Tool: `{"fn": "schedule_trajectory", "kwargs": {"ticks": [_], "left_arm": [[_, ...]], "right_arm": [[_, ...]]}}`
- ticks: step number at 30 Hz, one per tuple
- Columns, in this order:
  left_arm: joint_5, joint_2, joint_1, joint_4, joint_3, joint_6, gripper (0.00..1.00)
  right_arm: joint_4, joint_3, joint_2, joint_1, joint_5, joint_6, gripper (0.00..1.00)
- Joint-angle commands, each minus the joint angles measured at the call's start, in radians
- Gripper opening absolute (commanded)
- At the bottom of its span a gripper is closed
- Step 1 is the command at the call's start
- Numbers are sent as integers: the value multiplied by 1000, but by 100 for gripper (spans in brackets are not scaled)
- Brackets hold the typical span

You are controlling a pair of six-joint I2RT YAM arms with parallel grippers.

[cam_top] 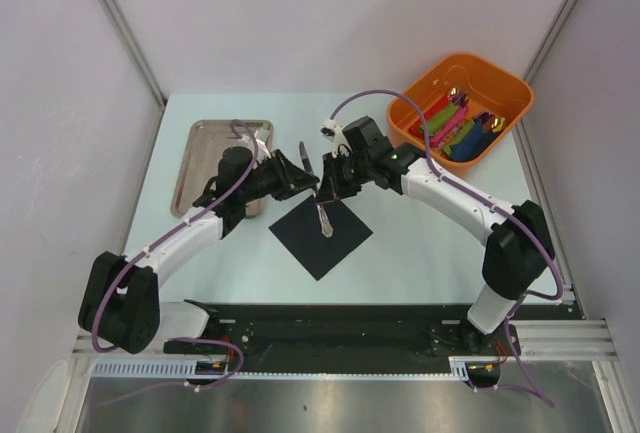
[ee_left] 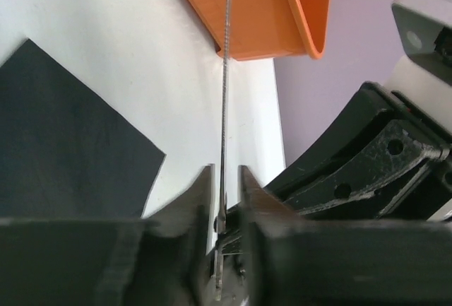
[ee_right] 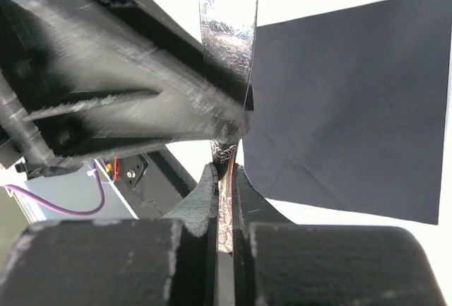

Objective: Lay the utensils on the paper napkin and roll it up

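Observation:
The black paper napkin [cam_top: 320, 238] lies flat mid-table, one corner pointing at me; it also shows in the wrist views [ee_left: 63, 143] [ee_right: 346, 94]. Both grippers meet above its far corner. My right gripper [cam_top: 328, 191] [ee_right: 226, 179] is shut on the ornate handle of a shiny utensil [ee_right: 227, 30]. The same slim utensil [ee_left: 224, 94] runs edge-on between my left gripper's [cam_top: 305, 181] [ee_left: 226, 179] fingers, which stand slightly apart with a gap beside it. A silvery utensil end [cam_top: 324, 217] shows over the napkin; I cannot tell whether it rests on it.
A steel tray [cam_top: 205, 153] sits at the far left. An orange bin [cam_top: 505, 93] [ee_left: 247, 9] at the far right holds coloured rolled napkins [cam_top: 455, 128]. White walls close in the table on three sides.

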Motion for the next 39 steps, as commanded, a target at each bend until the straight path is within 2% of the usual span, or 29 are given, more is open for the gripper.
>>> {"fn": "schedule_trajectory", "kwargs": {"ticks": [1, 2, 4, 7, 10, 14, 21, 39], "left_arm": [[-13, -21, 3, 8, 28, 25, 49], [-18, -27, 10, -16, 28, 38, 56], [-30, -48, 42, -44, 22, 58, 80], [-58, -88, 99, -156, 23, 116, 93], [-122, -142, 147, -249, 25, 190, 100], [-200, -205, 171, -340, 25, 267, 100], [-214, -271, 213, -334, -15, 313, 100], [-145, -279, 237, -287, -95, 324, 100]], "right_arm": [[35, 6, 9, -14, 49, 52, 0], [32, 5, 14, -17, 66, 61, 0], [17, 11, 30, -14, 112, 89, 0], [-23, 34, 64, -2, 196, 129, 0], [-65, 75, 119, 20, 302, 196, 0], [-138, 137, 201, 52, 389, 282, 0], [-175, 192, 297, 84, 485, 325, 0], [-174, 240, 423, 70, 460, 313, 0]]}}
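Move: Both hands are on the knife in mid-air, the left at the blade side, the right just behind it at the handle. The black napkin's middle lies some 18 cm straight below the right hand; from the left hand it is about 19 cm down, 4 cm back and 1 cm to the right. The metal tray is about 25 cm left of the left hand and 14 cm ahead, 19 cm lower. The orange bin stands roughly 35 cm right of the right hand and 23 cm ahead, 13 cm lower. Open the left gripper wide to let go of the blade, then draw it some 12 cm to the left, towards the tray, dipping its fingertips and letting it sink slightly at the end. Keep the right gripper pinched on the handle and lower it about 14 cm towards the napkin, easing a little forward while it turns clockwise and tips its fingers steeply down. ##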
